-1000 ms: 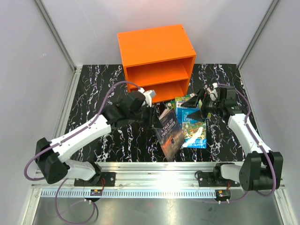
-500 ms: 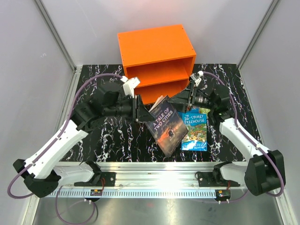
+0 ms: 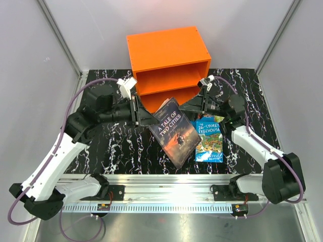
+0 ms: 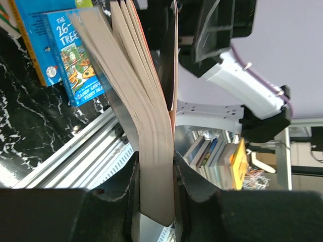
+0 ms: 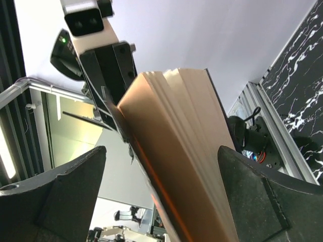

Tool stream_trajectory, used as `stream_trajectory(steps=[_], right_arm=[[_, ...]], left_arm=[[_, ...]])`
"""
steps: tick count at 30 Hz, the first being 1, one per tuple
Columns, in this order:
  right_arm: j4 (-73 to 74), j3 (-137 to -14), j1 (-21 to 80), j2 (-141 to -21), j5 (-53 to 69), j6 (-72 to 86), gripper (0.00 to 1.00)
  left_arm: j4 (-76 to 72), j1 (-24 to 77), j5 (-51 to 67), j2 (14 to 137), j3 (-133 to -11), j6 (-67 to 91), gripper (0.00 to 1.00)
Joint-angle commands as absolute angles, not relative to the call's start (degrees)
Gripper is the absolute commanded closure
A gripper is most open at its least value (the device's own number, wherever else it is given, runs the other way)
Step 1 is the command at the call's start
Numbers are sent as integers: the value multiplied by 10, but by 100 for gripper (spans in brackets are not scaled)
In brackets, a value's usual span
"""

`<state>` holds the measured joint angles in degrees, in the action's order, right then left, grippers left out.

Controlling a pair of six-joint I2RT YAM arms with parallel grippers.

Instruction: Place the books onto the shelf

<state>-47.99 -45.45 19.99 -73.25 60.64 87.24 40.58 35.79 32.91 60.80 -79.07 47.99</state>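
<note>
The dark "A Tale of Two Cities" book (image 3: 173,133) hangs tilted above the table, just in front of the orange shelf (image 3: 169,55). My left gripper (image 3: 145,117) is shut on its left edge; in the left wrist view the page block (image 4: 151,151) is pinched between the jaws of that gripper (image 4: 155,201). My right gripper (image 3: 191,107) stands open at the book's upper right corner. The right wrist view shows the book (image 5: 186,151) passing between the wide-spread fingers of that gripper (image 5: 161,194). A bright blue Treehouse book (image 3: 209,140) lies flat on the table to the right.
The black marbled table (image 3: 101,151) ends at an aluminium rail (image 3: 166,181) along the near edge. White walls close in left, right and behind the shelf. The blue book (image 4: 70,55) lies on top of another book (image 4: 28,35).
The left arm has carried the dark book up, left and back toward the shelf. The right arm has swung from over the blue books to the dark book's upper right corner, its jaws still wide.
</note>
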Motion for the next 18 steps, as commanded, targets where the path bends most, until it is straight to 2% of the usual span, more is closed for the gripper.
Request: stream_trajectory(steps=[1,9,18], right_arm=[[-489,-442,222,-707,638,875,0],[-324,-452,226,-672,638,757,0],[-286,-428,229,-650,635,729,0]], left_arm=[[242,331,375,600,-850,529,100],[275,313,388,621,-932,519,100],[236,266,435,638,-956,561,100]])
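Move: My left hand grips A Tale of Two Cities by its left side, the book's middle some 9 cm to the right, 4 cm back and 5 cm lower; the orange shelf it is for stands about 36 cm ahead, 8 cm right and 18 cm below. From my open right hand the book's middle is around 9 cm back, 5 cm left and 4 cm down; the shelf is 29 cm ahead and 8 cm left, the 26-Storey Treehouse 3 cm ahead, 13 cm right and far below. Keeping my pinch on the book, I raise it with my left hand by about 7.5 cm, drifting a little forward, with a slight wrist tilt. Meanwhile my right hand, fingers still wide open on either side of the book's right edge, eases back and down some 3.5 cm in all, from near the top corner towards the middle of that edge, without closing. ##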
